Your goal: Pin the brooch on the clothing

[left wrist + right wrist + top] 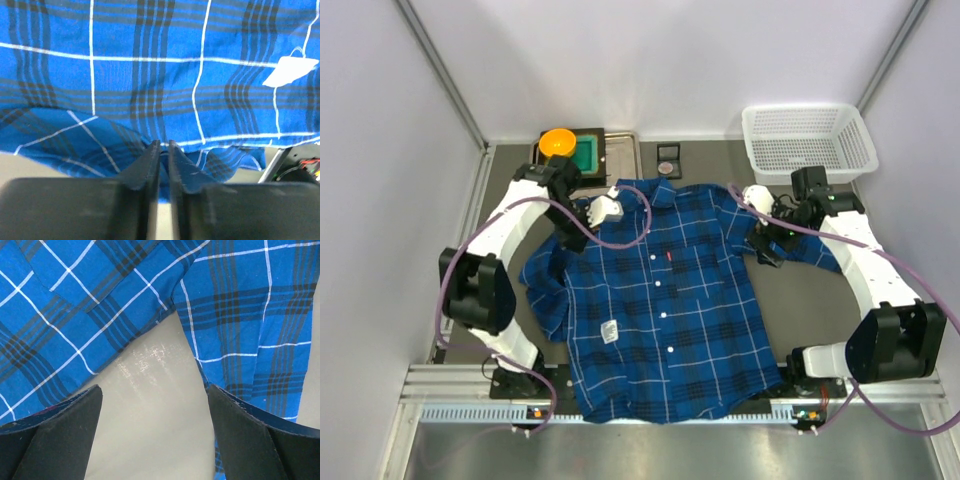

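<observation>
The clothing, a blue plaid shirt, lies spread face up on the table. The brooch, a small dull disc, sits in a little dark square holder just beyond the collar. My left gripper is at the shirt's left shoulder. In the left wrist view that gripper is shut, with nothing pinched between the tips. My right gripper hovers at the shirt's right armpit. It stands open over bare table between sleeve and body.
An orange round dish and a green box sit on a metal tray at the back left. A white mesh basket stands at the back right. A white label lies on the shirt's lower left.
</observation>
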`<state>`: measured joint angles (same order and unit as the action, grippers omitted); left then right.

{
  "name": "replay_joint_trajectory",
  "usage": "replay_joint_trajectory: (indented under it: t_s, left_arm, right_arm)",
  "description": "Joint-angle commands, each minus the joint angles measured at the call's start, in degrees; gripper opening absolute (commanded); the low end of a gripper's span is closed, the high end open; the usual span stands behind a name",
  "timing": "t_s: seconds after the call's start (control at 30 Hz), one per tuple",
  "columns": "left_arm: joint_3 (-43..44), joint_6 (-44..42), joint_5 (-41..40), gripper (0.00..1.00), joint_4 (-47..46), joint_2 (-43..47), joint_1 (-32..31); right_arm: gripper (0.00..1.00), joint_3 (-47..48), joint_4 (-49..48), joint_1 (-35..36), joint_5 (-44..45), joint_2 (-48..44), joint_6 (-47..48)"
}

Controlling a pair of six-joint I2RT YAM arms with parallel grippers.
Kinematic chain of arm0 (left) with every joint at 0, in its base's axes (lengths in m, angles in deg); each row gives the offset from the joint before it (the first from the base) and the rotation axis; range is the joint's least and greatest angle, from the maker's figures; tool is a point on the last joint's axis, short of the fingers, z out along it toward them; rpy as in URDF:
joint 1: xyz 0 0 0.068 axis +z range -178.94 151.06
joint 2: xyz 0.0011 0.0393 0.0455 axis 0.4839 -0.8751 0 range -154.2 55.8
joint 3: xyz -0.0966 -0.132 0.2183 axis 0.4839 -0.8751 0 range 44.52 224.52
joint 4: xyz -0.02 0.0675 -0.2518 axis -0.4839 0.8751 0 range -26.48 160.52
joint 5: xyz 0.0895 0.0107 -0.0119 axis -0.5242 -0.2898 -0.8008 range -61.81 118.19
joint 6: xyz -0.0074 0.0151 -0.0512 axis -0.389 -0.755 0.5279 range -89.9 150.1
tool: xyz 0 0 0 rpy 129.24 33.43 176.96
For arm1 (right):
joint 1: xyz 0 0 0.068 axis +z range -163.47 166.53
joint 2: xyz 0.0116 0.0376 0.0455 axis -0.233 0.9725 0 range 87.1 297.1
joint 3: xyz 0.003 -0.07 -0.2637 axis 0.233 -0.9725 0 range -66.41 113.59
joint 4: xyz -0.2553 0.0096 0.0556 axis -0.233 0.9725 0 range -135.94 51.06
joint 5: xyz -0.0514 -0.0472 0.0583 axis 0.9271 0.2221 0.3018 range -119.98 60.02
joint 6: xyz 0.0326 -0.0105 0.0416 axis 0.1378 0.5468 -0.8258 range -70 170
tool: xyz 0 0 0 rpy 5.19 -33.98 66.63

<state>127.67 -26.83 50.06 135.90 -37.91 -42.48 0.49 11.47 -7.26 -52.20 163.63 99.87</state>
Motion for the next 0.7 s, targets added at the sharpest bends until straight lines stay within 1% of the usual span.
replay_joint_trajectory:
  t_s: [0.0,0.03,0.07,0.1,0.13,0.17,0.2,0.23,0.27,0.3,0.37,0.4,0.5,0.53,0.63,0.67]
  left_arm:
    - [-0.9,-4.6,2.5,0.46,9.9,-0.3,-0.3]
    - [-3.8,-6.6,1.5,0.52,9.3,4.2,0.5]
    - [-6.9,-10.6,-0.4,0.57,8.4,6.8,1.5]
    - [-12.6,-12.7,-0.9,0.65,7.4,9.6,4.4]
    - [-15.1,-15.5,-0.7,0.68,7.4,14.5,6.3]
    - [-17.2,-21.1,-0.5,0.69,7.5,16.6,8.2]
    - [-21.2,-23.9,-0.3,0.71,7.9,18.6,11.4]
    - [-23.1,-26.5,-0.3,0.72,8.0,22.2,12.6]
    - [-24.8,-30.7,0.0,0.72,8.0,23.8,13.2]
    - [-27.6,-33.1,0.5,0.73,8.6,25.1,15.5]
    - [-30.6,-38.7,-0.1,0.73,9.5,27.7,15.7]
    - [-33.4,-39.6,-0.2,0.73,8.9,28.4,15.8]
    - [-37.8,-41.9,-0.2,0.75,4.4,30.6,15.8]
    - [-38.7,-43.8,-0.7,0.75,4.0,30.5,15.8]
    - [-41.3,-45.4,-0.8,0.76,3.0,29.2,15.9]
    - [-42.2,-46.2,-0.6,0.98,1.4,28.9,15.9]
  right_arm:
    - [0.86,-0.2,0.2,0.2,1.7,-2.4,0.8]
    - [0.86,-0.9,0.2,0.1,1.7,-3.1,1.1]
    - [0.87,-1.6,0.2,0.1,1.0,-4.1,1.5]
    - [0.88,-2.7,0.2,0.2,0.4,-4.4,1.5]
    - [0.88,-3.1,0.2,0.2,-0.1,-4.6,1.5]
    - [0.89,-3.4,0.2,0.2,-1.1,-4.2,1.5]
    - [0.89,-3.4,0.2,0.1,-1.2,-3.9,1.1]
    - [0.89,-3.3,0.2,0.2,-1.3,-3.3,0.8]
    - [0.89,-2.9,0.4,0.2,-1.4,-2.8,0.2]
    - [0.89,-2.0,0.7,0.2,-1.6,-1.7,-0.1]
    - [0.88,-1.2,1.4,0.3,-2.0,-1.2,-0.5]
    - [0.88,-0.7,1.7,0.2,-2.0,-1.2,-0.5]
    - [0.88,-0.3,2.1,0.3,-1.5,-1.3,-0.6]
    - [0.88,-0.3,2.4,0.3,-1.3,-1.6,-0.5]
    - [0.88,-0.9,2.6,0.3,-0.8,-1.9,-0.3]
    - [0.88,-1.1,2.5,0.3,-0.9,-2.0,-0.1]
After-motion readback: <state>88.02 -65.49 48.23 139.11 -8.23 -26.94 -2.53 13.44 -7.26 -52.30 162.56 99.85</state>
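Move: The near end of the clothing's left sleeve lies about 14 cm back of my left hand, 5 cm to its left and roughly 10 cm below. From that hand, the white label is about 15 cm back and 6 cm right, and the middle of the clothing's body some 9 cm back and 16 cm right, both about as far below. For my right hand the sleeve end is some 43 cm left, 14 cm back and 11 cm below. I open my shut left fingers to about three quarters and, after a tiny dip, swing that hand back about 15 cm and left over the clothing's edge to its sleeve end, sinking 7 cm overall, mostly at the start and finish, while turning some 20 degrees clockwise. My right hand stays wide open beside the other sleeve and eases about 2 cm back and slightly down. ##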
